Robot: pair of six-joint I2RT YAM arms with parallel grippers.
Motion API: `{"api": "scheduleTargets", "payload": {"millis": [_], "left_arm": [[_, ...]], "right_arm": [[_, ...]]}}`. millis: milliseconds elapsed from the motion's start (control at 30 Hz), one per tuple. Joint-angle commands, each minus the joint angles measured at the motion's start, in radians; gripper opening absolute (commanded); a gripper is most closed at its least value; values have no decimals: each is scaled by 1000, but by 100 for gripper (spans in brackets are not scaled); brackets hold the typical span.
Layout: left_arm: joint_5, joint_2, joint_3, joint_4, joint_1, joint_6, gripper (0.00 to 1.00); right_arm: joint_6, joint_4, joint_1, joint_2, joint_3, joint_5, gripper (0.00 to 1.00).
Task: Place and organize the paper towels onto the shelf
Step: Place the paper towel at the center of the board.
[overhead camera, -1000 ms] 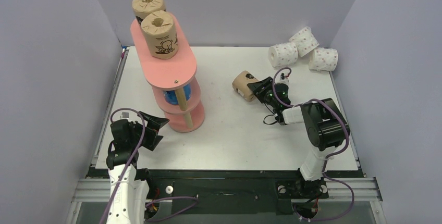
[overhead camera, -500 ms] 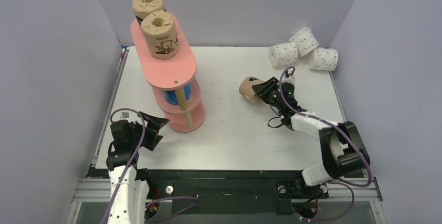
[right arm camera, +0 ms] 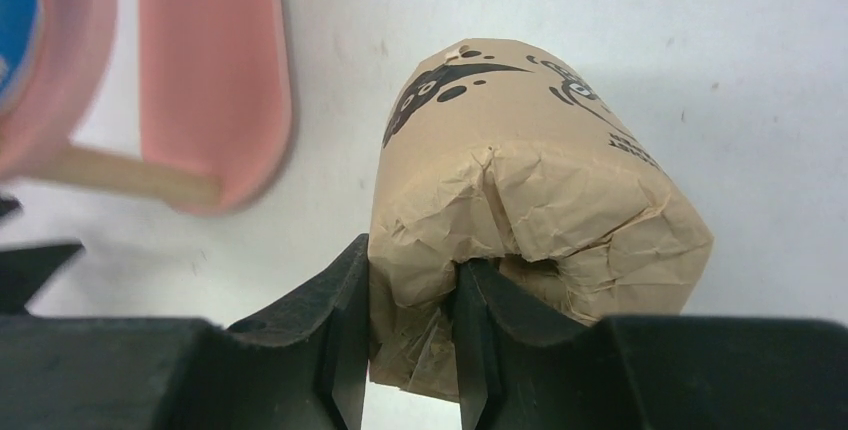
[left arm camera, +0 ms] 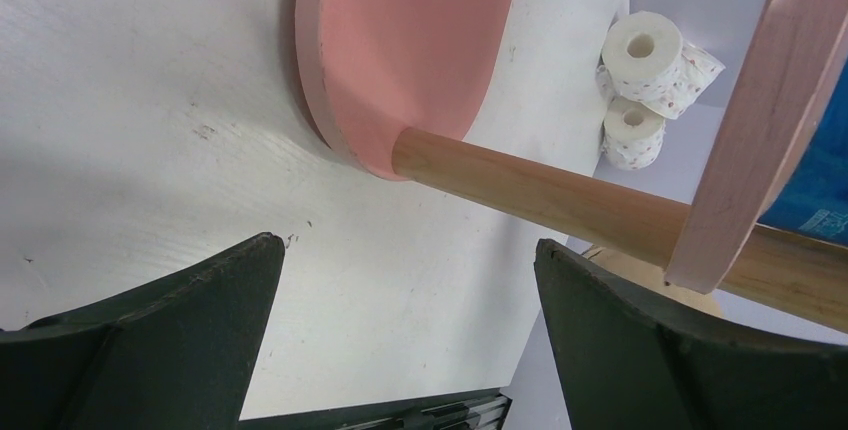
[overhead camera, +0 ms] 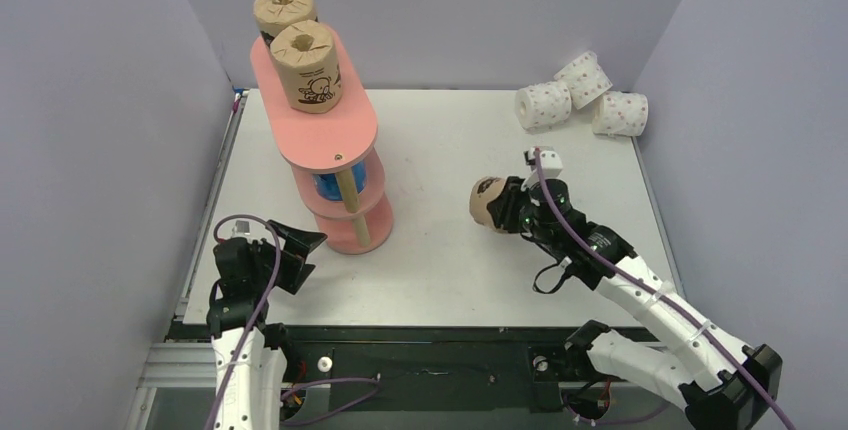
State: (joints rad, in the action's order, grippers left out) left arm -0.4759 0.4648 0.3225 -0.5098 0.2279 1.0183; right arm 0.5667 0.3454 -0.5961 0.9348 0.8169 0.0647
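Observation:
My right gripper (overhead camera: 505, 208) is shut on a brown paper towel roll with black print (overhead camera: 487, 202) at mid-table. In the right wrist view one finger sits in the roll's (right arm camera: 540, 180) hollow end and the other outside its wall, at the gripper (right arm camera: 412, 280). The pink shelf (overhead camera: 345, 135) stands at left with two brown rolls (overhead camera: 306, 65) (overhead camera: 284, 10) on its top board and a blue roll (overhead camera: 328, 185) on the middle one. Three white pink-dotted rolls (overhead camera: 543, 105) (overhead camera: 584, 78) (overhead camera: 620, 113) lie at back right. My left gripper (overhead camera: 300, 250) is open beside the shelf's base (left arm camera: 410, 40), holding nothing.
A wooden post (left arm camera: 540, 195) of the shelf crosses just ahead of the left gripper (left arm camera: 405, 245). Grey walls enclose the white table (overhead camera: 440, 260) on three sides. The shelf's bottom board (right arm camera: 215, 80) lies to the left of the held roll.
The right gripper closed on the brown roll and drew it toward the near side of the table as the arm folded back. The left arm barely moved.

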Motion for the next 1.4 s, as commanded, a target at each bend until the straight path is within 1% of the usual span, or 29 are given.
{"api": "scheduleTargets", "payload": {"millis": [0, 33, 67, 133, 333, 467, 700, 767, 800, 833, 867, 900, 933, 1000, 1100, 1133, 1167, 1200, 1233, 1267, 1300, 1367], "left_arm": [[-16, -51, -9, -12, -2, 10, 97], [-15, -57, -9, -19, -2, 10, 97], [-12, -68, -11, -23, -2, 9, 97], [-9, -76, -14, -31, -2, 8, 97], [-4, -89, -22, -48, -2, 9, 97], [4, -96, -18, -65, -2, 2, 97], [4, -89, -19, -57, -2, -3, 97], [1, -88, -20, -50, -2, -3, 97], [0, -87, -21, -49, -2, -3, 97], [-4, -86, -22, -45, -1, -3, 96], [-9, -85, -25, -43, -2, -4, 96], [-11, -86, -27, -40, -2, -4, 96], [-13, -85, -28, -41, -1, -5, 97], [-15, -88, -31, -41, -1, -8, 96], [-12, -91, -32, -42, -2, -9, 96], [-10, -91, -33, -40, -2, -10, 96], [-9, -92, -34, -38, -2, -10, 96], [-9, -92, -34, -37, -2, -9, 96], [-8, -92, -34, -38, -2, -9, 96], [-9, -91, -32, -37, -2, -8, 96], [-9, -91, -33, -38, -2, -7, 96], [-10, -94, -34, -41, -1, -5, 96]], "right_arm": [[-92, 301, -206, 1, 68, 154, 25], [-94, 328, -241, 18, 77, 183, 25], [-94, 367, -309, 27, 94, 234, 25], [-89, 408, -385, 65, 113, 283, 25], [-87, 401, -502, 196, 131, 310, 26], [-97, 396, -542, 284, 158, 314, 27], [-84, 385, -554, 317, 158, 299, 33], [-78, 385, -556, 315, 159, 292, 37], [-75, 386, -556, 310, 161, 291, 43], [-69, 391, -556, 303, 164, 291, 46], [-64, 399, -556, 298, 169, 298, 53], [-53, 404, -556, 287, 173, 303, 57], [-47, 415, -557, 278, 180, 313, 64], [-26, 427, -559, 241, 187, 331, 69], [22, 420, -557, 140, 181, 381, 74], [40, 412, -556, 117, 168, 434, 77], [93, 409, -554, 71, 154, 468, 81], [130, 411, -545, 49, 147, 550, 82], [240, 421, -542, 0, 127, 593, 83], [277, 417, -530, -24, 112, 650, 83], [301, 404, -517, -77, 77, 651, 83], [265, 343, -464, -151, 13, 580, 84]]}}
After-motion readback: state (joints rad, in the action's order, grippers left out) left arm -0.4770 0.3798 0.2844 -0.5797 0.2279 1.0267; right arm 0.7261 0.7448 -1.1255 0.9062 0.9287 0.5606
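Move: The right hand already holds the brown paper towel roll by one end and takes it to bare table near the front edge, where its middle will stand about 11 cm back, 4 cm left and 16 cm below this hand. The near end of the pink shelf's base is some 30 cm left, 2 cm ahead and 20 cm down; the table's front edge runs 18 cm back, 4 cm left of the hand at that spot. From the left hand, the spot lies about 33 cm right, 4 cm back and 6 cm below. The right hand swings the held roll back and down, about 11 cm each way and some 4 cm left, tipping its fingers roughly 30 degrees steeper and rolling the wrist so its left side sinks, to stand the roll on the bare table near the front edge. There it pauses and opens the fingers wide to let go, then backs up off the roll by about 10 cm, easing a few centimetres forward and right as the wrist rolls most of the way back. ##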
